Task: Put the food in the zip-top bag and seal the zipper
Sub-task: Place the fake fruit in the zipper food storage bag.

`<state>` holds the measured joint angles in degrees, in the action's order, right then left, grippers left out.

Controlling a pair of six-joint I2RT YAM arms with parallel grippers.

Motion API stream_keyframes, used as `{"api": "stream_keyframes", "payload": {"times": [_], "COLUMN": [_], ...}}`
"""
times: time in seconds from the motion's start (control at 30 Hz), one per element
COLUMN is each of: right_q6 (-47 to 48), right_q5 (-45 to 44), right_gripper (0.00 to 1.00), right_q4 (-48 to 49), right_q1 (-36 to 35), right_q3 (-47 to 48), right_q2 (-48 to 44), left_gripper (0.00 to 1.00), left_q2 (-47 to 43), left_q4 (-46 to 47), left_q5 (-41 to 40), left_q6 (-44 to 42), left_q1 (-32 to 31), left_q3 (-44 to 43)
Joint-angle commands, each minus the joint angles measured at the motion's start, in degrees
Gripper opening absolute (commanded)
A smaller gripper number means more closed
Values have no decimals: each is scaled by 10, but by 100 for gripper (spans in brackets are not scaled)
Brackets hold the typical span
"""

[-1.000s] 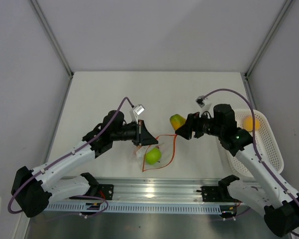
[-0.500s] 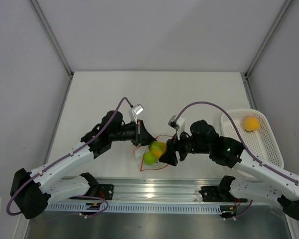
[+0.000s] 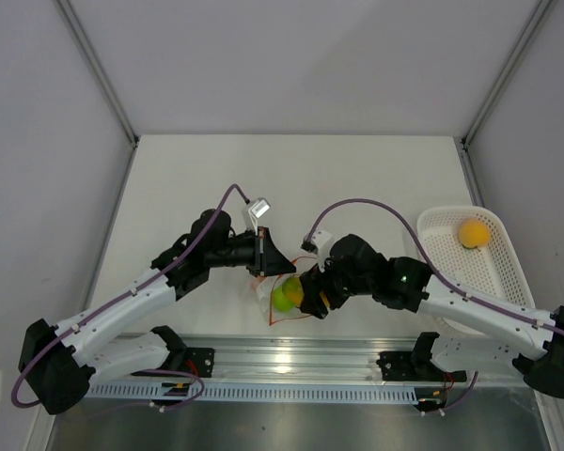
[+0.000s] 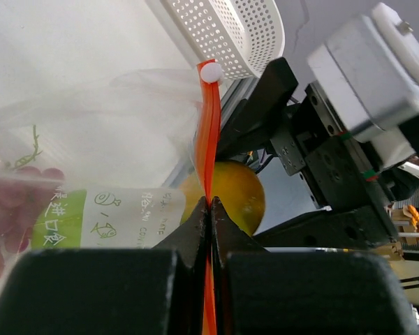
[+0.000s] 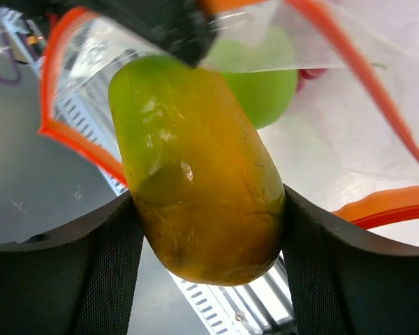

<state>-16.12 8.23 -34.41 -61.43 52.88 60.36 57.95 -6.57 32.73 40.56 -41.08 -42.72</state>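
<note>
The zip-top bag (image 3: 296,282) lies near the front edge, clear, its mouth held up. My left gripper (image 3: 266,259) is shut on the orange-red zipper (image 4: 208,139), whose white tab (image 4: 211,71) is at the strip's far end. My right gripper (image 3: 312,293) is shut on a yellow-green fruit (image 5: 195,167), gripped between both pads at the bag's mouth, with the zipper strip (image 5: 70,132) looping around it. A lime green fruit (image 5: 265,84) and something dark red (image 4: 14,202) lie inside the bag. From the left wrist view the held fruit (image 4: 237,199) shows just behind the strip.
A white mesh basket (image 3: 496,287) stands at the right with one orange fruit (image 3: 473,233) in it. The metal rail (image 3: 291,362) runs along the table's front edge just below the bag. The two grippers are very close to each other.
My right arm has swung left and toward the front edge, carrying the yellow-green fruit from mid-table to the bag's mouth. The left gripper has kept its hold on the zipper.
</note>
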Motion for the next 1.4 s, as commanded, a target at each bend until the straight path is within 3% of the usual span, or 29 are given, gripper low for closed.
{"api": "stream_keyframes", "payload": {"times": [0.0,0.03,0.07,0.13,0.2,0.23,0.27,0.63,0.77,1.03,1.17,1.3,1.37], "right_q6": [-15,-19,-24,-35,-43,-45,-45,-50,-49,-101,-130,-132,-138], "right_q5": [-51,-55,-59,-54,-51,-45,-43,-82,-133,-348,-380,-356,-358], "right_gripper": [17,22,36,45,68,89,99,99,99,99,99,100,99], "right_q4": [-4,1,18,40,69,84,88,85,61,16,-39,-63,-65], "right_q1": [-4,-4,-5,-6,-7,-7,-8,-11,-10,15,106,283,337], "right_q3": [37,38,39,39,41,42,42,39,42,55,81,75,65], "right_q2": [19,22,24,30,38,40,41,-2,-39,-110,-108,-100,-90], "left_gripper": [0,1,0,1,1,0,1,0,1,0,0,0,1], "left_q2": [-13,-13,-12,-12,-13,-13,-13,-15,-13,-13,-14,-14,-16], "left_q4": [13,16,17,19,20,20,20,16,17,16,13,11,9], "left_q5": [-1,-1,0,1,2,2,2,3,4,2,1,1,1], "left_q6": [0,3,5,7,7,7,7,4,5,4,3,3,1], "left_q1": [3,2,3,3,3,2,3,2,2,3,3,3,2], "left_q3": [-7,-6,-4,-3,-3,-3,-3,-3,-5,-4,-3,-3,-3]}}
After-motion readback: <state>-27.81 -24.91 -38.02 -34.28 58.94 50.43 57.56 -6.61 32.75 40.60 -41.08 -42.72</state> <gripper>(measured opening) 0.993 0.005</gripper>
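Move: Just inside the bag's mouth, the right hand holds the mango. The spot for it in the bag is about 4 cm to this hand's left, 1 cm farther out and 3 cm lower. The green apple lies some 5 cm left, level with the hand and 3 cm lower; the basket is roughly 36 cm right, 7 cm ahead and 8 cm lower. From the left hand, that bag spot is about 4 cm back, 2 cm left and 7 cm below. Easing the mango some 2 cm forward and 2 cm left into the bag beside the apple, the right hand opens its fingers wide and lets go. It then backs out of the mouth, up about 9 cm and away right and forward towards the basket, swinging some 55 degrees clockwise. The left fingers stay shut on the rim, holding still. ##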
